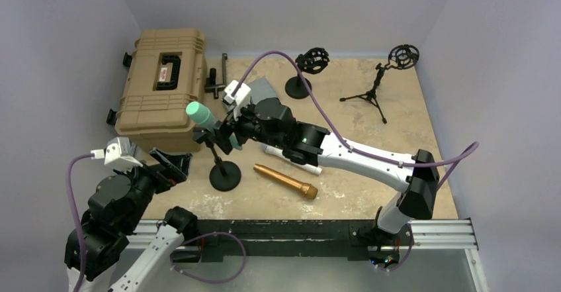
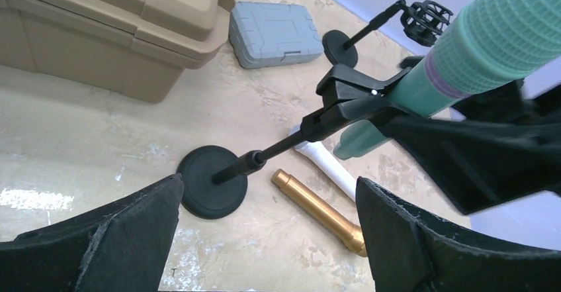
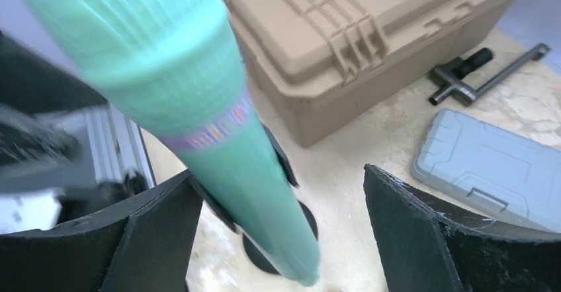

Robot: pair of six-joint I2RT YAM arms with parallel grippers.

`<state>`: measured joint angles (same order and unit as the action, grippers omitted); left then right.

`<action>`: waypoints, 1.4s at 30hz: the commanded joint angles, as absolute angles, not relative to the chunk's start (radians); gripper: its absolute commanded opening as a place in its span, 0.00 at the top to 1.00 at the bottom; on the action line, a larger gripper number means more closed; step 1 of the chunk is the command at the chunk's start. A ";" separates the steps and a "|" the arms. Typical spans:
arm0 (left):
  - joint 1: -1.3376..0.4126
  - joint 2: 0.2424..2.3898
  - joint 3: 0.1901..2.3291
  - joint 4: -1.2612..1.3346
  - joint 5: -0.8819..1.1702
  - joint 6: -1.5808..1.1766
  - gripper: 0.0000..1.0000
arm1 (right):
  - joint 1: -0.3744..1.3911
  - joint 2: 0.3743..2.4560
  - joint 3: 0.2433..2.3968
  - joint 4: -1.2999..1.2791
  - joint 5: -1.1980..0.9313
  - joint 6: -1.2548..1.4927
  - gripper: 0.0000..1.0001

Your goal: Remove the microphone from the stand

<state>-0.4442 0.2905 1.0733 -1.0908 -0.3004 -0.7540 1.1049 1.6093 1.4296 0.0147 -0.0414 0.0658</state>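
A teal-green microphone [image 1: 200, 115] sits tilted in the clip [image 2: 357, 97] of a black stand with a round base [image 1: 225, 176]. My right gripper [image 1: 223, 135] is open around the microphone's lower body. In the right wrist view the microphone [image 3: 198, 106] lies close to the left finger [image 3: 119, 239], with a wide gap to the right finger [image 3: 450, 239]. My left gripper [image 1: 171, 166] is open and empty, just left of the stand. In the left wrist view the stand base [image 2: 213, 183] and the microphone [image 2: 476, 47] lie ahead of the gripper [image 2: 268, 239].
A gold microphone [image 1: 286, 181] and a white one [image 1: 291, 159] lie on the table right of the stand. A tan case [image 1: 162, 87] stands at the back left, a grey case [image 2: 276, 34] beside it. Two more stands [image 1: 304, 73] [image 1: 384, 80] are at the back.
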 commanded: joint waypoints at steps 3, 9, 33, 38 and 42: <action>-0.438 0.317 1.029 -1.069 -0.331 -0.741 0.00 | 1.211 1.600 1.647 -0.113 0.388 0.291 0.14; -0.439 0.311 0.981 -1.054 -0.335 -0.746 0.00 | 1.337 1.706 1.817 -0.200 0.657 0.230 0.14; -0.439 0.276 0.887 -0.993 -0.371 -0.670 0.00 | 1.460 1.895 1.965 -0.055 0.929 -0.208 0.85; -0.439 0.281 0.882 -0.918 -0.272 -0.554 0.00 | 1.390 1.766 1.791 0.023 0.673 -0.251 1.00; -0.439 0.292 0.893 -0.907 -0.234 -0.564 0.00 | 1.308 1.653 1.629 0.159 0.402 -0.316 1.00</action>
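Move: The green microphone leans in its stand clip right at the open right hand, its middle about 2 cm to the left, 2 cm above and 1 cm back, its neck some 5 cm higher. From that hand, the stand's round base lies 30 cm below, 2 cm back and 2 cm left; the gray box is 20 cm ahead and 6 cm right, the white microphone 3 cm ahead and 18 cm right, both on the table. From the left hand, the green microphone is about 9 cm ahead, 10 cm right and 3 cm above. With its fingers still wide open, the right hand climbs about 9 cm from low on the green microphone's handle, shifts a little to the left and back while swinging some 40 degrees clockwise, then sinks about 4 cm and pinches the handle just under the head, finally turning back 10 degrees or so counter-clockwise with its hold kept. The left hand, wide open and empty, sinks some 6 cm beside the stand, easing slightly forward. ##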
